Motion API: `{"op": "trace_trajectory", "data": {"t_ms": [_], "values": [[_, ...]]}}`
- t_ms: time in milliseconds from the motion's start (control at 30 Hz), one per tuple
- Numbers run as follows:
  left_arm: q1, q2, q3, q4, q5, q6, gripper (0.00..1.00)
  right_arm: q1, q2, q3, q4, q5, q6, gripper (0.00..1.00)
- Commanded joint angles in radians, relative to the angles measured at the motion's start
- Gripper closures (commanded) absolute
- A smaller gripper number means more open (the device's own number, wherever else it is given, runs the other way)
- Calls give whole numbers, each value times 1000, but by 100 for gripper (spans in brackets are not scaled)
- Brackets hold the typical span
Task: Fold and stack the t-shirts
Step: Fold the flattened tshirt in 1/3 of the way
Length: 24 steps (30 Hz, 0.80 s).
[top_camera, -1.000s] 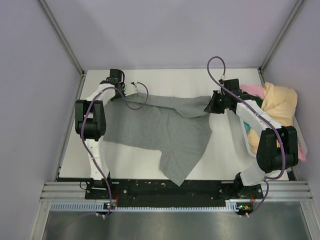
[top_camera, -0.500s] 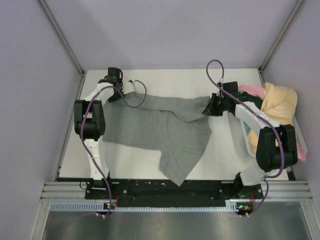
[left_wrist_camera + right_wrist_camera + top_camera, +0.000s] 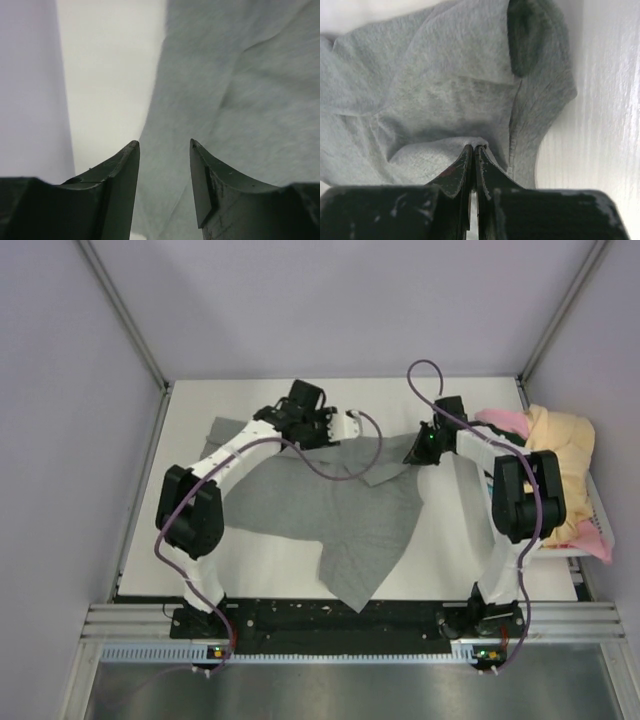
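The grey t-shirt lies spread across the middle of the table, one part hanging towards the near edge. My right gripper is at its far right corner. In the right wrist view this gripper is shut on a raised fold of the grey t-shirt. My left gripper hovers over the shirt's far edge near the middle. In the left wrist view this gripper is open with nothing between its fingers, and the grey t-shirt is beneath it. More t-shirts are piled at the right: a pale yellow one and a pink one.
The pile sits against the right wall, partly on a white tray. Lilac walls close in the table on the left, back and right. Bare white table shows left of the shirt in the left wrist view.
My left gripper let go of the shirt's far left corner, opened, and swung right to the middle of the far edge. My right gripper kept its hold and shifted slightly left.
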Motion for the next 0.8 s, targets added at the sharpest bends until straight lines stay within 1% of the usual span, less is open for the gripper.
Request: {"op": "trace_trajectory", "data": {"t_ms": [0,67,133,233,400,533,767], "values": [[-124,44,13,-97,201,-89,51,-25,62,90,39,35,41,100],[-166,80,30,-91,234,-128,51,-36,92,111,39,31,65,100],[-203,113,43,-49,228,-168,50,-38,111,125,42,20,78,100],[-233,164,69,-28,217,-187,49,-39,129,128,51,17,84,100],[-261,239,116,9,209,-188,47,-39,145,128,60,8,87,100],[-266,307,193,5,202,-219,46,-39,143,125,63,6,84,100],[-273,385,262,-9,182,-251,46,-38,138,118,66,8,75,100]]}}
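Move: The loose corner of the folded flap lies about 17 cm to the right of the open left hand, 8 cm back and 12 cm below. The cloth pinched in the right fingers is some 32 cm to that hand's right and 4 cm back. From the right hand, the spot its pinch is taken to is about 3 cm ahead, 1 cm right and 3 cm down; the flap corner is some 14 cm left and 4 cm back. Half-open left hand swings 17 cm right, down and back to the flap; right lowers pinched cloth slightly forward. ##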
